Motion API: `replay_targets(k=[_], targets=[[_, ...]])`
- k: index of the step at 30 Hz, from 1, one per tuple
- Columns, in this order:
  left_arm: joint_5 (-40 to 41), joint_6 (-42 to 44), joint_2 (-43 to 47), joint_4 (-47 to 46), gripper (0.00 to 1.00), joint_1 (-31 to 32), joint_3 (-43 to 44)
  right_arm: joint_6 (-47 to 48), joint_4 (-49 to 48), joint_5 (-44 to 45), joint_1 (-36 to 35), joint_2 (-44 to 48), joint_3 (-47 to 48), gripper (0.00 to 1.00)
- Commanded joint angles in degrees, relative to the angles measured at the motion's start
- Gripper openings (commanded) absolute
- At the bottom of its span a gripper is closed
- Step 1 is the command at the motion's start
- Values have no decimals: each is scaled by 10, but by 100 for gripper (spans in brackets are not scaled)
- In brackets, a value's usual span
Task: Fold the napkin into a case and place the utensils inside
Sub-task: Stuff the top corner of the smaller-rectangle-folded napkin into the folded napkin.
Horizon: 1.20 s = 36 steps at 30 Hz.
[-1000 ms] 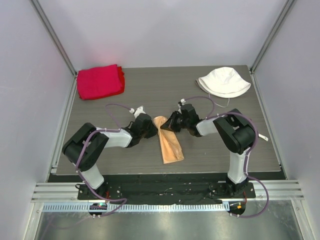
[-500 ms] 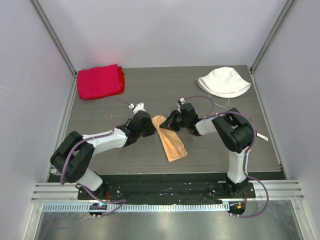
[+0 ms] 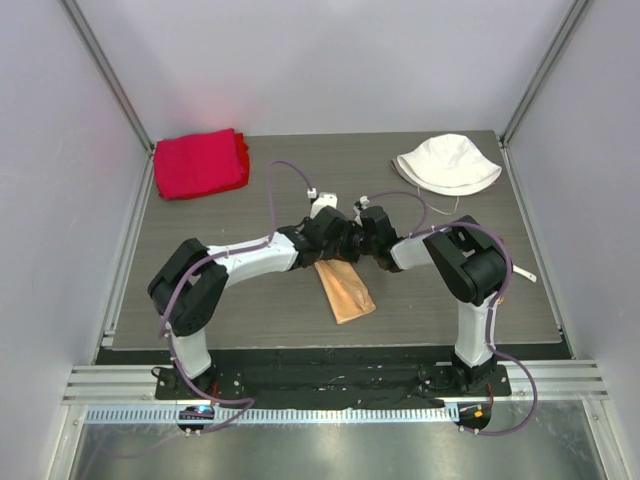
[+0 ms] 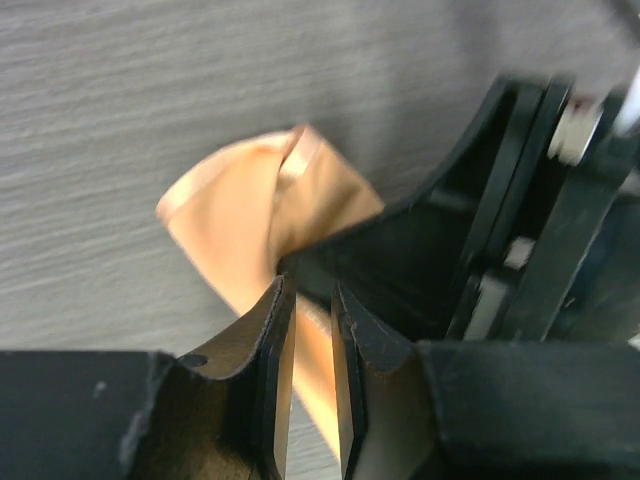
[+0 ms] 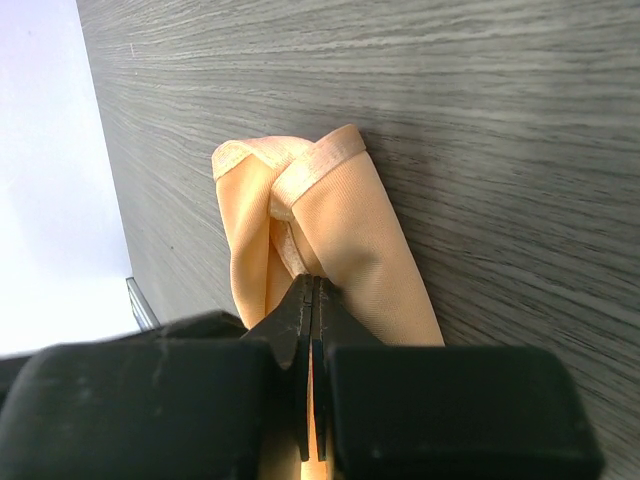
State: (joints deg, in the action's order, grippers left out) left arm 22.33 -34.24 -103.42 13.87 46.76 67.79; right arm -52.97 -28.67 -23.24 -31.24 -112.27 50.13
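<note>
The napkin (image 3: pixel 345 292) lies folded into a narrow peach-tan case, its far end hidden under both grippers. My right gripper (image 3: pixel 352 248) is shut on a fold near the case's mouth (image 5: pixel 300 215), with its jaw tips (image 5: pixel 312 288) pressed together on the satin. My left gripper (image 3: pixel 336 242) meets it from the left. Its jaws (image 4: pixel 312 292) stand a narrow gap apart just over the napkin (image 4: pixel 250 215), and cloth and table show through the gap. The black right gripper (image 4: pixel 470 250) sits directly ahead of it. The utensils show only as a small white piece (image 3: pixel 526 275) beside the right arm.
A thick red cloth (image 3: pixel 200 163) lies at the back left of the grey wood-grain table (image 3: pixel 260 310). A white bucket hat (image 3: pixel 447 163) sits at the back right. Grey walls close in the sides and back.
My left arm has swung right, from the napkin's left side to over its far end, against the right gripper, and its jaws have parted slightly. The right gripper has kept its hold.
</note>
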Motion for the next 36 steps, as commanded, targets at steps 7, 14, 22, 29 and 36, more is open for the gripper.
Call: replay_targets(k=[7, 14, 22, 29, 36], targets=[[121, 25, -4, 57, 25, 25, 27, -5, -31, -5, 1, -10, 5, 1], [131, 29, -15, 58, 26, 24, 37, -4, -32, -6, 3, -10, 4, 1], [120, 32, -65, 67, 24, 20, 70, -2, -27, -5, 2, -8, 4, 1], [148, 27, -63, 73, 15, 18, 67, 1, -23, -7, 2, -6, 7, 1], [81, 15, -24, 7, 0, 18, 15, -4, -35, -19, 2, -11, 18, 1]])
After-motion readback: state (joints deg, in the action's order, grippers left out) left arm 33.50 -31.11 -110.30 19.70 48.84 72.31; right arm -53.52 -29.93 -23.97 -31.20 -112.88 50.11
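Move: The napkin's left fold lies about 1 cm ahead of the left hand, 2 cm to its left and 3 cm below; from the right hand, already pinching the napkin, it is level ahead, 2 cm left and 1 cm above. The right fingertips lie some 1 cm ahead of the left hand, neither left nor right, 4 cm below. The napkin's far end is about 5 cm ahead of the left hand, 3 cm left and 5 cm below. Left hand eases left and sinks some 2 cm, closing on the napkin's left fold; right keeps pinching. ##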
